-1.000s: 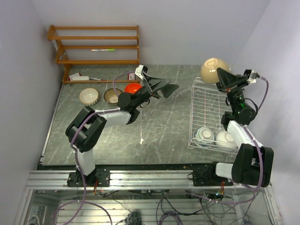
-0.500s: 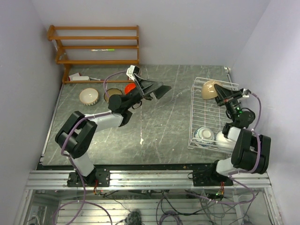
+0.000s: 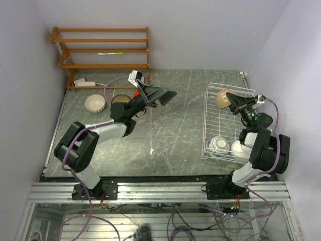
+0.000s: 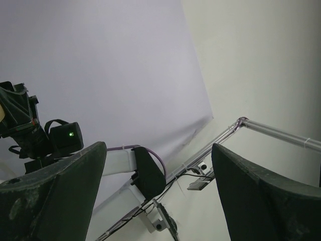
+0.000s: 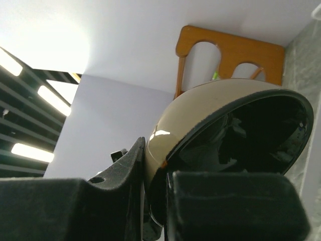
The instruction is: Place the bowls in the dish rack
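Observation:
My right gripper (image 3: 233, 103) is shut on the rim of a tan bowl with a dark inside (image 3: 222, 98), held tilted low over the far end of the white wire dish rack (image 3: 216, 122). The right wrist view shows that bowl (image 5: 210, 118) pinched between my fingers (image 5: 125, 175). A blue-and-white bowl (image 3: 218, 144) and a white bowl (image 3: 241, 148) sit in the rack's near end. My left gripper (image 3: 161, 94) hangs open and empty above the table, pointing up. A cream bowl (image 3: 95, 103), a brownish bowl (image 3: 119, 100) and a sliver of the orange bowl (image 3: 136, 93) lie at the far left.
A brown wooden shelf unit (image 3: 103, 47) stands against the back wall at the far left, with small items at its foot (image 3: 85, 83). The rack sits close to the right wall. A white streak (image 3: 151, 149) marks the grey table (image 3: 175, 140).
My right gripper has carried the tan bowl down from high above the rack to just over its far end. My left arm has swung back and leftward, its gripper still open.

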`<state>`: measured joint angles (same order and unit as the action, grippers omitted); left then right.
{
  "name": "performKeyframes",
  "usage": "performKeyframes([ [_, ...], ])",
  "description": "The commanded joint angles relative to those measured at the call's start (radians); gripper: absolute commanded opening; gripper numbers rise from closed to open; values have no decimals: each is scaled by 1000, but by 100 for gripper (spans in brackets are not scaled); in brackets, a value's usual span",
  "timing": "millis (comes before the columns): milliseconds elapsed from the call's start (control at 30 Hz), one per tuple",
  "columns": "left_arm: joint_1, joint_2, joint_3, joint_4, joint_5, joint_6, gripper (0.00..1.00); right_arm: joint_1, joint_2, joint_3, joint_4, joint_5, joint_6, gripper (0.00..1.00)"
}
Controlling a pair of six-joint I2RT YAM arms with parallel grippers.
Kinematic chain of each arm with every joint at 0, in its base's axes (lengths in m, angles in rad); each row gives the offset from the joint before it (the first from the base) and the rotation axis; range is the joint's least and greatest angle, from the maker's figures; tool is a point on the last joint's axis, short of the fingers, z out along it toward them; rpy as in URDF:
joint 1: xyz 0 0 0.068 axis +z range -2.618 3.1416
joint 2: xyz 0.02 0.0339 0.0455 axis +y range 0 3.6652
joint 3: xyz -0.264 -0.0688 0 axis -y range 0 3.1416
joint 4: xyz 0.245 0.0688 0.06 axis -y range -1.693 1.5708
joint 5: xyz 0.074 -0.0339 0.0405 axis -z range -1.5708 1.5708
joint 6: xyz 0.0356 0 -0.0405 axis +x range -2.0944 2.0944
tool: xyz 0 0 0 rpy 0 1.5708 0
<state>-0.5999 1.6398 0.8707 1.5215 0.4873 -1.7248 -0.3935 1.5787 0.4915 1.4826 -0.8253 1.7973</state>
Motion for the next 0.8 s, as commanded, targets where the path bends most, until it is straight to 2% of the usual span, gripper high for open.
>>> performKeyframes([
  [0, 16, -29, -15, 210, 37, 31, 96, -10, 10, 62, -61, 1, -112, 0],
  [167, 26, -32, -24, 210, 46, 28, 96, -9, 24, 119, -175, 24, -195, 0],
  [333, 39, -41, -39, 210, 52, 29, 96, 5, 73, 144, -167, 44, -180, 0],
  [633, 64, -70, -64, 209, 65, 19, 96, 129, 134, 169, -200, 129, -219, 0],
  [767, 85, -89, -82, 209, 69, 15, 97, 145, 161, 163, -200, 176, -227, 0],
])
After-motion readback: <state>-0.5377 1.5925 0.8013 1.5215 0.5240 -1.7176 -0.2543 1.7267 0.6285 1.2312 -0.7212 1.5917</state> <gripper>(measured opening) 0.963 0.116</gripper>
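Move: My right hand already holds the tan bowl by its rim. The free spot at the far left end of the dish rack lies about 12 cm ahead of that hand, 5 cm to its left and some 18 cm below. In the rack's near end, some 20 cm below the hand, the blue-patterned bowl sits about 17 cm back and 4 cm left, the white bowl 18 cm back and 7 cm right. From my empty left hand, the far spot is roughly 20 cm ahead, 21 cm right and 32 cm down. I carry the tan bowl forward and down with my right hand, about 5 cm each way, towards the far left end of the dish rack. I ease slightly right at first, then swing left some 4 cm, tipping the fingers down about 10 degrees and keeping my grip on the rim. My open left hand drifts about 2 cm left. ##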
